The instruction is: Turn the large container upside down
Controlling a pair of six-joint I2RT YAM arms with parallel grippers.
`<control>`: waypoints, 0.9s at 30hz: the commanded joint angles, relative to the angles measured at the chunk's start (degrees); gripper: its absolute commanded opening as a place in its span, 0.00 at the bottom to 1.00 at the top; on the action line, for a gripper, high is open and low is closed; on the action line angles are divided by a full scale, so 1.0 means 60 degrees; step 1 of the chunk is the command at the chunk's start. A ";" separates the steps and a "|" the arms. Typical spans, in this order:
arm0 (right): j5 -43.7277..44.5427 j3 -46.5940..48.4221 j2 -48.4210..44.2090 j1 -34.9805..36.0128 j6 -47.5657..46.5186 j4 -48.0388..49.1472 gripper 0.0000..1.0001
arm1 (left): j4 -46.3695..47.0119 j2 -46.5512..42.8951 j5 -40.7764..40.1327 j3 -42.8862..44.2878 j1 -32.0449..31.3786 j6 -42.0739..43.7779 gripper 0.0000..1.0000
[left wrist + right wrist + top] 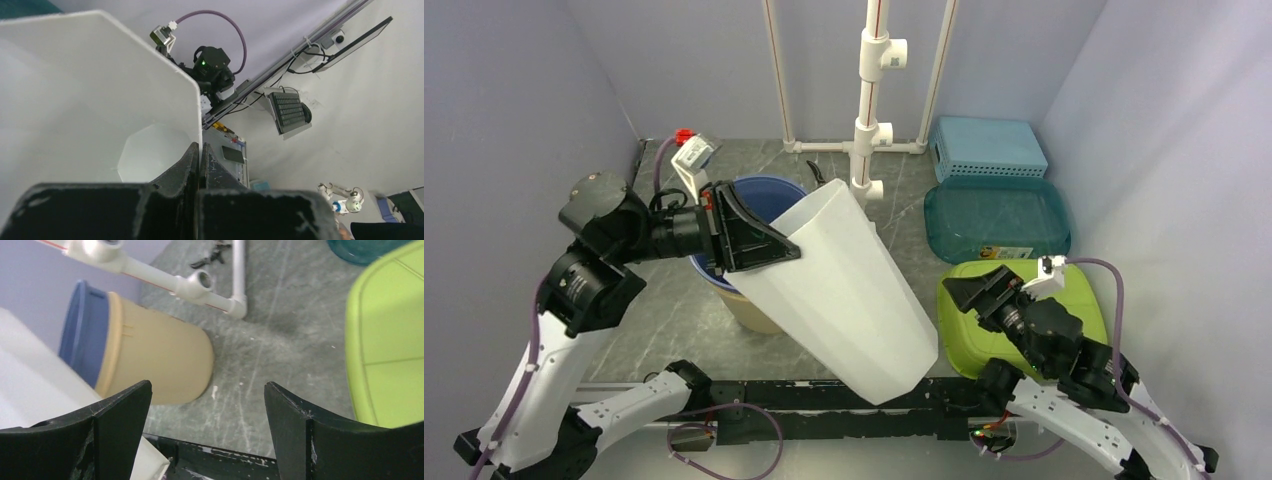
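The large container (844, 290) is a tall white faceted bin. It is off the table and tilted, with its open mouth up toward the left and its base down near the front rail. My left gripper (784, 250) is shut on the rim wall at the mouth. In the left wrist view the fingers (201, 147) pinch that thin wall, and the container's inside (90, 90) fills the left half. My right gripper (969, 290) hangs open to the right of the container, with nothing between its fingers (207, 390). The container's lower corner (30, 370) shows at the left.
A tan bucket with a blue rim (754, 200) stands behind and under the tilted container (150, 360). A white pipe frame (869, 100) rises at the back. A green lid (964, 335) lies under the right arm, with a teal lid (994, 215) and a light blue basket (986, 147) beyond it.
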 commanded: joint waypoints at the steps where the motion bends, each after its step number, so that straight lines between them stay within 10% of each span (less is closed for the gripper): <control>1: 0.0951 0.0605 0.0954 0.0027 0.1224 -0.1490 0.87 | 0.1195 -0.0032 0.0426 -0.0249 -0.0023 0.0296 0.03; 13: 0.1965 0.0841 0.1679 0.0028 0.2339 -0.2589 0.90 | -0.0889 0.0788 -0.0919 -0.0349 -0.1502 0.2357 0.03; 27: 0.1584 0.0815 0.1959 0.0026 0.2070 -0.2358 0.91 | -0.3220 0.2891 -0.9140 -0.0216 -0.7356 0.5367 0.03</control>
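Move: My left hand grips the white bin by its rim, high up. The bare table it could come down on lies about 16 cm ahead, 14 cm to the right and some 48 cm below. The beige bucket stands roughly 19 cm ahead and 9 cm to the left, with the PVC post's foot about 29 cm ahead and 8 cm to the right. From my right hand that bare patch is about 10 cm ahead, 12 cm left and 24 cm below. Keeping the white bin's rim pinched, I swing my left hand down about 16 cm and right about 10, slowly at first and then faster, drifting a little back. The wrist rolls some 30 degrees so the fingers tip downwards, and the bin comes away from over the beige bucket. My right hand, open and empty, first dips about 4 cm, edges right and turns slightly clockwise, then waits. ##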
